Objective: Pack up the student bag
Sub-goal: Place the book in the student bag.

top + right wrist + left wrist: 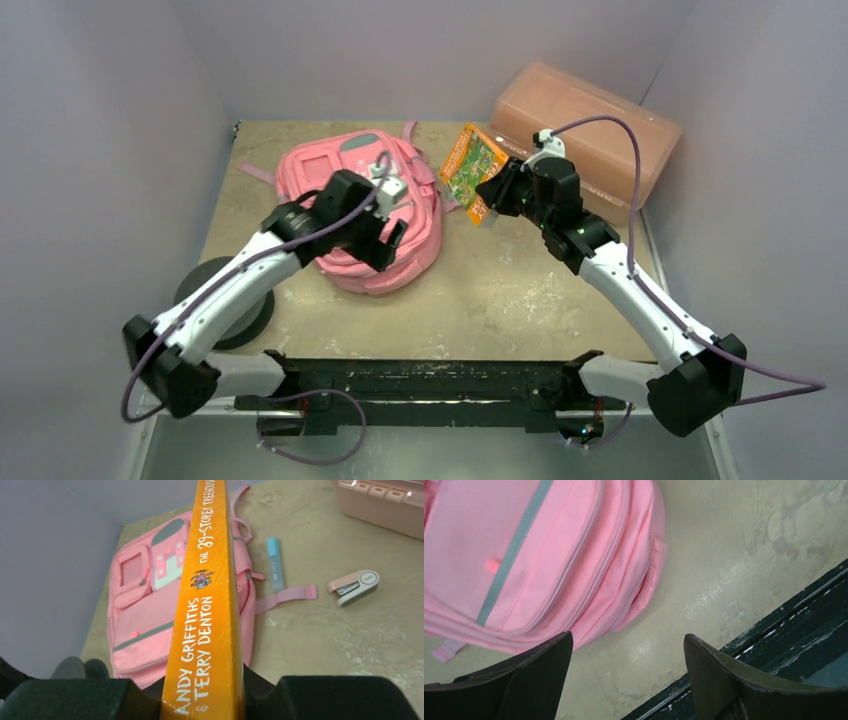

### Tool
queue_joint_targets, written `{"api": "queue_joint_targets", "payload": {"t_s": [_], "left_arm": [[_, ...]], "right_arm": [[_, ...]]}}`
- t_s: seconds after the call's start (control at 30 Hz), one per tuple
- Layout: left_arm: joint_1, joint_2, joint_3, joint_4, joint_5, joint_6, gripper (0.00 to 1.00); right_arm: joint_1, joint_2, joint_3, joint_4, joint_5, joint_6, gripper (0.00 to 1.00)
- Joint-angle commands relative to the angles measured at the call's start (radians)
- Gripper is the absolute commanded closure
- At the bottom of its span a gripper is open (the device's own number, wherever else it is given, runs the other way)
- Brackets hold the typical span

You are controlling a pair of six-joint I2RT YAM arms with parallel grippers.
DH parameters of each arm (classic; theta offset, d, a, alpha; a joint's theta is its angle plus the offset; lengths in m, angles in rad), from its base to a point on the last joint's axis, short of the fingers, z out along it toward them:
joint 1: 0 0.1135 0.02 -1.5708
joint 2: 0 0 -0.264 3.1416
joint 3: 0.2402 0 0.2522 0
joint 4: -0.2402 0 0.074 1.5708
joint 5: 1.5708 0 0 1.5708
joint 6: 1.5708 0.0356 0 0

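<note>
The student bag [310,172] is a pink fabric backpack lying flat at the back left of the table. My left gripper [388,243] hovers over its near right edge, open. In the left wrist view the bag [539,555] lies beyond the dark fingers [529,680], and only bare table shows between them at the left gripper [628,650]. My right gripper [497,193] is shut on an orange book [472,170], held off the table right of the bag. The right wrist view shows the book's spine [207,605] clamped in the right gripper [205,695], with the bag [142,620] behind.
A translucent orange-pink plastic box [585,135] stands at the back right. A blue tube [274,562] and a pink stapler [354,586] lie on the table right of the bag. A dark round disc [232,305] sits at the left edge. A black rail [430,385] spans the near edge.
</note>
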Motion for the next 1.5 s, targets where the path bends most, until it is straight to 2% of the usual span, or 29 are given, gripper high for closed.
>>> {"api": "queue_joint_targets", "payload": {"t_s": [0.0,0.03,0.17,0.33,0.53,0.6,0.73,0.83,0.97,1.07,1.17,1.33,1.47], "left_arm": [[-0.154,0.253,0.148,-0.105,-0.092,0.250,0.20],[-0.181,0.334,0.177,-0.115,-0.122,0.260,0.20],[-0.193,0.461,0.218,-0.071,-0.188,0.248,0.24],[-0.194,0.485,0.186,-0.011,-0.293,0.258,0.28],[-0.193,0.529,0.114,0.072,-0.308,0.284,0.31],[-0.194,0.542,0.129,0.056,-0.342,0.295,0.41],[-0.190,0.534,0.129,0.057,-0.395,0.310,0.54],[-0.187,0.522,0.155,0.033,-0.443,0.301,0.76],[-0.184,0.460,0.135,0.087,-0.568,0.316,0.98],[-0.175,0.374,0.113,0.179,-0.632,0.305,1.00],[-0.151,0.292,0.114,0.251,-0.683,0.225,1.00],[-0.127,0.266,0.245,0.209,-0.663,0.122,1.00],[-0.126,0.316,0.363,0.161,-0.639,0.131,1.00]], "right_arm": [[0.000,-0.080,0.028,-0.024,0.098,-0.091,1.00],[-0.002,-0.093,0.015,-0.025,0.110,-0.089,1.00],[-0.043,-0.132,-0.012,-0.022,0.085,-0.081,1.00],[-0.075,-0.148,-0.019,-0.037,0.076,-0.093,1.00],[-0.077,-0.125,-0.026,-0.024,0.049,-0.073,1.00],[-0.077,-0.110,-0.027,-0.020,0.026,-0.065,1.00],[-0.077,-0.063,-0.042,-0.010,-0.036,-0.044,1.00],[-0.076,-0.020,-0.051,-0.008,-0.118,-0.045,1.00],[-0.076,0.033,-0.048,-0.049,-0.198,-0.044,1.00],[-0.077,0.044,-0.068,-0.052,-0.237,-0.047,1.00],[-0.077,0.040,-0.073,-0.080,-0.251,-0.037,1.00],[-0.077,0.021,-0.048,-0.182,-0.248,-0.054,1.00],[-0.078,-0.019,-0.061,-0.202,-0.381,-0.003,1.00]]}}
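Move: The pink bag's flap edge, at the near right part of its mouth, is about 5 cm ahead of the open left gripper, 3 cm to its right and 12 cm below; the blue pen lies some 21 cm ahead and 17 cm right. From the right gripper, which already holds the orange book, the bag mouth is roughly 20 cm left, 2 cm back and 18 cm down. On the table, the pen is about 15 cm ahead and 8 cm left, the stapler 10 cm ahead and 4 cm right. Drop the open left gripper about 10 cm and swing it right onto the bag, rolling it some 35 degrees so its left side rises; ease forward, shut the fingers on the flap edge, then lift it about 14 cm and forward, tipping the fingers up. Keep the book pinched in the right gripper: swing it right, then back left and down about 10 cm beside the bag, tilting its fingers down. ##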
